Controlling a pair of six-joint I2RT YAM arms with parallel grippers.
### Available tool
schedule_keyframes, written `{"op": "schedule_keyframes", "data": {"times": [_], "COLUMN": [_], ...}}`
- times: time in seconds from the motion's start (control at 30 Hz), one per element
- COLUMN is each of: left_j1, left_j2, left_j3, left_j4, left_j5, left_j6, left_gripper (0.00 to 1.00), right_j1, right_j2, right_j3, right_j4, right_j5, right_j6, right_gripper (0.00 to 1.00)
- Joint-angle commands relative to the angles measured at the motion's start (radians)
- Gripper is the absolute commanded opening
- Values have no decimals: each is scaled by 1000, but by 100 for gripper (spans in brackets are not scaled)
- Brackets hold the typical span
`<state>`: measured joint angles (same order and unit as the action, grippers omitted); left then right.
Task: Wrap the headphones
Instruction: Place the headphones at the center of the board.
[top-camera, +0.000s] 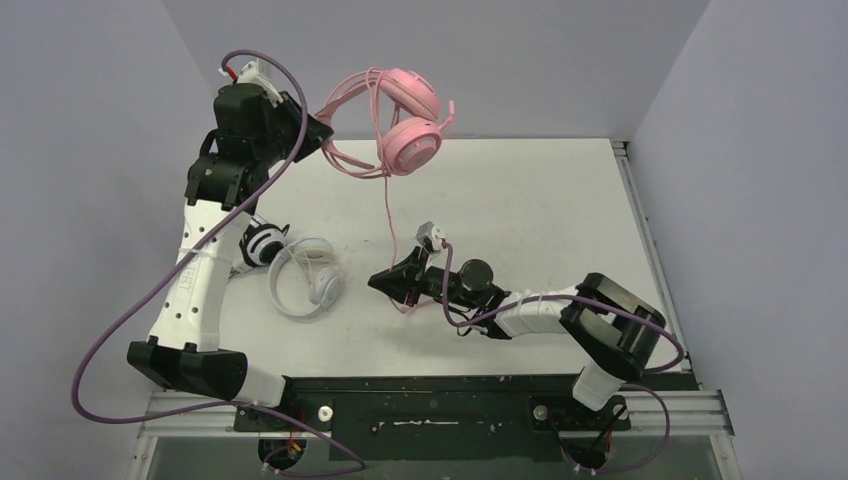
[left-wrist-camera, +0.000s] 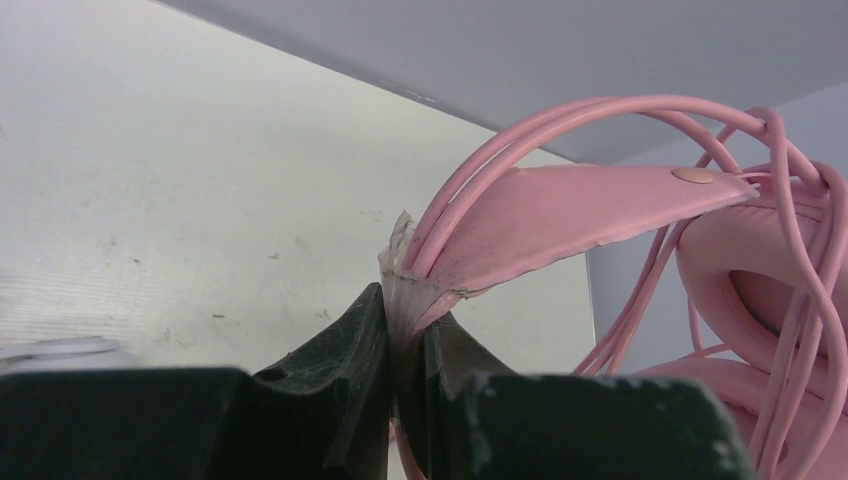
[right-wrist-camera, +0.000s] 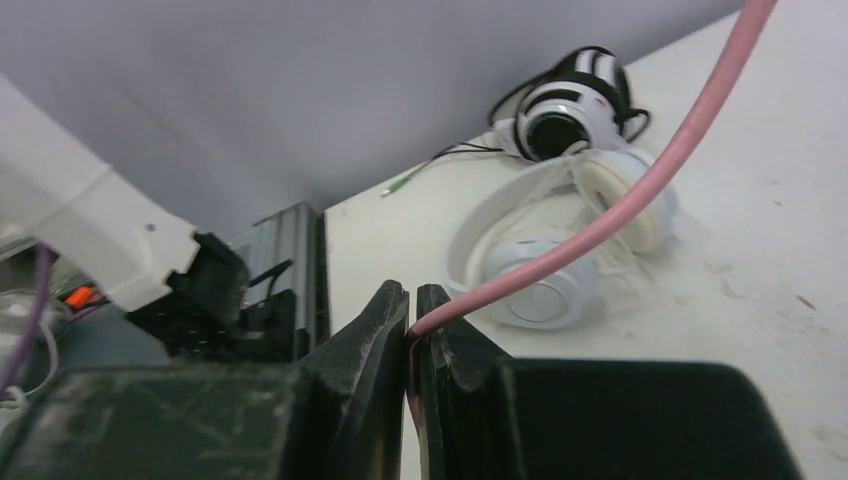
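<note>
The pink headphones (top-camera: 410, 120) hang in the air above the table's far edge, with pink cable looped several times round the headband (left-wrist-camera: 560, 220). My left gripper (top-camera: 325, 130) (left-wrist-camera: 405, 310) is shut on the middle of that headband, where it also pinches a bit of clear film. From the headset the pink cable (top-camera: 390, 215) (right-wrist-camera: 640, 190) drops down to my right gripper (top-camera: 385, 283) (right-wrist-camera: 412, 300), which is shut on it low over the middle of the table. The white headphones (top-camera: 305, 280) (right-wrist-camera: 540, 270) and the black-and-white headphones (top-camera: 262, 243) (right-wrist-camera: 565, 105) lie on the table at the left.
The black-and-white set's thin cable with a green plug (right-wrist-camera: 395, 185) trails toward the table's left edge. A metal rail (top-camera: 660, 410) runs along the near edge by the arm bases. Grey walls (top-camera: 720, 150) close in the table on three sides.
</note>
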<state>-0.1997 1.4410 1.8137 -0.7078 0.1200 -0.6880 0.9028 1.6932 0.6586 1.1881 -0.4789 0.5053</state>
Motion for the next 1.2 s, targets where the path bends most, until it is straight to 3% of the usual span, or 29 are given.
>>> {"op": "schedule_keyframes", "data": {"times": [0.0,0.17,0.33,0.53,0.6,0.8,1.17], "left_j1": [9,-11,-98,-238,-261,-281,-349], "left_j2": [-17,-39,-93,-181,-198,-236,-198], "left_j3": [-27,-131,-309,-541,-593,-696,-644], "left_j4": [202,288,416,621,649,622,343], "left_j5": [-157,-354,-565,-737,-747,-728,-657], "left_j6": [-47,43,199,507,593,779,899], "left_gripper": [0,0,0,0,0,0,0], "right_j1": [85,114,86,-25,-75,-165,-251], "right_j2": [-129,-241,-276,-277,-275,-228,-73], "right_j3": [-7,42,177,308,365,595,853], "right_j4": [-110,-286,-480,-648,-758,-1316,-1765], "right_j5": [-30,-80,-106,-190,-227,-234,-126], "right_j6": [-40,-10,40,113,88,-171,-473], "right_gripper": [5,7,4,0,0,0,1]}}
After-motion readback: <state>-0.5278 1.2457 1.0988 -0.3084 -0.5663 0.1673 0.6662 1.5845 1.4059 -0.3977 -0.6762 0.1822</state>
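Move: The left hand grips the pink headphones, bulk some 6 cm ahead and 11 cm right; their goal, the board's centre, lies about 7 cm ahead, 14 cm right and 40 cm down. The white headphones sit level with it, 11 cm left, 38 cm down. The right hand pinches the pink cable; the pink headphones are roughly 22 cm ahead, 4 cm right and 20 cm above it. Left lowers the held headphones about 15 cm, rolling 60 degrees; right draws cable back, up, then forward-right. ##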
